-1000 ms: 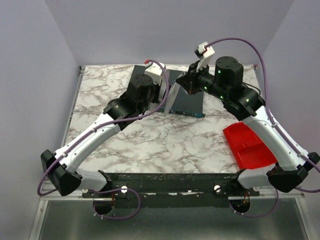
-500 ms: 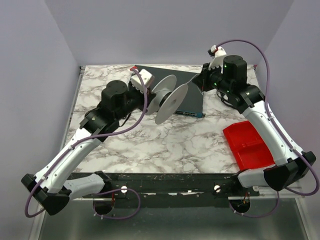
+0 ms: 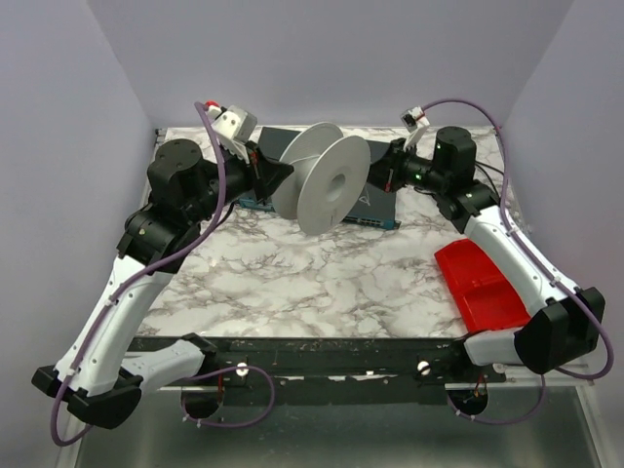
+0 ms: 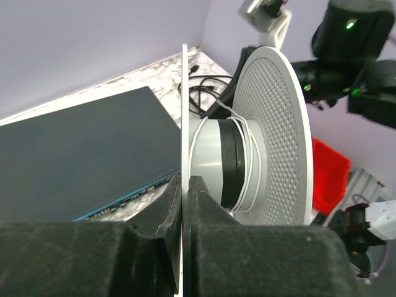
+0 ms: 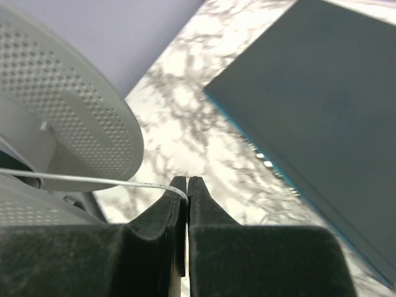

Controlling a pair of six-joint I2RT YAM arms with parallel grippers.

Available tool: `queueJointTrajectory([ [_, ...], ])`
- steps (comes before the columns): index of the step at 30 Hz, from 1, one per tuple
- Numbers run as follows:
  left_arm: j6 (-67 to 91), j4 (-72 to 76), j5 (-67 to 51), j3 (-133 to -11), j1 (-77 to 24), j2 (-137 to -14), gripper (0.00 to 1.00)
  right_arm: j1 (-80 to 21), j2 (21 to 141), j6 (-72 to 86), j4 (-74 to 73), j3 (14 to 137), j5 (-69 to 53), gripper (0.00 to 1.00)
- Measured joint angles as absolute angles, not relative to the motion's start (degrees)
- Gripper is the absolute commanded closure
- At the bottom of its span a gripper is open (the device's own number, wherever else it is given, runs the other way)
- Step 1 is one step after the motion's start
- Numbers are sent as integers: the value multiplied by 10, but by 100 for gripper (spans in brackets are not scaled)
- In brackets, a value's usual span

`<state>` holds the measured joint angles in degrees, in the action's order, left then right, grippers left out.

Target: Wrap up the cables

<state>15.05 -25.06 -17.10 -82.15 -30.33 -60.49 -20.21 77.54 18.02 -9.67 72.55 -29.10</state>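
A white spool [image 3: 322, 185] hangs above the back of the table between both arms. My left gripper [image 3: 276, 176] is shut on the thin edge of its near flange [image 4: 184, 124], pinched between the pads at the left gripper [image 4: 184, 185]. The thin white cable [image 4: 248, 143] lies in a few turns round the spool's hub [image 4: 210, 162], beside the perforated far flange [image 4: 275, 136]. In the right wrist view the cable [image 5: 93, 180] runs taut from the spool [image 5: 74, 105] into my right gripper [image 5: 187, 185], which is shut on it. From above, the right gripper [image 3: 378, 174] sits just right of the spool.
A flat dark box [image 3: 378, 203] lies on the marble table [image 3: 322, 283] under the spool. A red tray [image 3: 485, 285] sits at the right edge. Black cords [image 4: 203, 86] lie at the back right corner. Lilac walls close in behind and on both sides.
The left arm has swung left and back with the spool, turning it from edge-on to nearly face-on. The right gripper has stayed just right of the spool, with the cable.
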Motion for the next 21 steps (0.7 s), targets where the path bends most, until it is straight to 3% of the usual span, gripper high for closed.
queueJointTrajectory([
  [5, 184, -277, -183, -859, -303, -606, 100, -203, 774, 243, 7, 673, -381, 84],
  [11, 223, -272, -185, -884, -303, -606, 100, -203, 773, 311, 113, 629, -420, 63],
  [21, 279, -240, -149, -885, -303, -609, 100, -221, 773, 354, 176, 599, -405, 61],
])
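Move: The spool, gripped by its left flange in the left fingers, has its hub about 6 cm to the right of the left hand and 1 cm forward, level with it. From the right hand, whose shut fingers hold the white cable near its end, the hub is some 9 cm left, 6 cm back and 8 cm higher. About 30 cm below the right hand lie the dark slab, 13 cm ahead and 8 cm left, and the red tray, 17 cm back and 26 cm right. The white cable is let go as the right fingers open to roughly a third, the hand easing about 5 cm left and back beside the right flange, its tips tilting up and swinging left some 20 degrees. Meanwhile the left hand keeps its pinch on the left flange and lifts the spool about 5 cm, tips tilting up a little. ##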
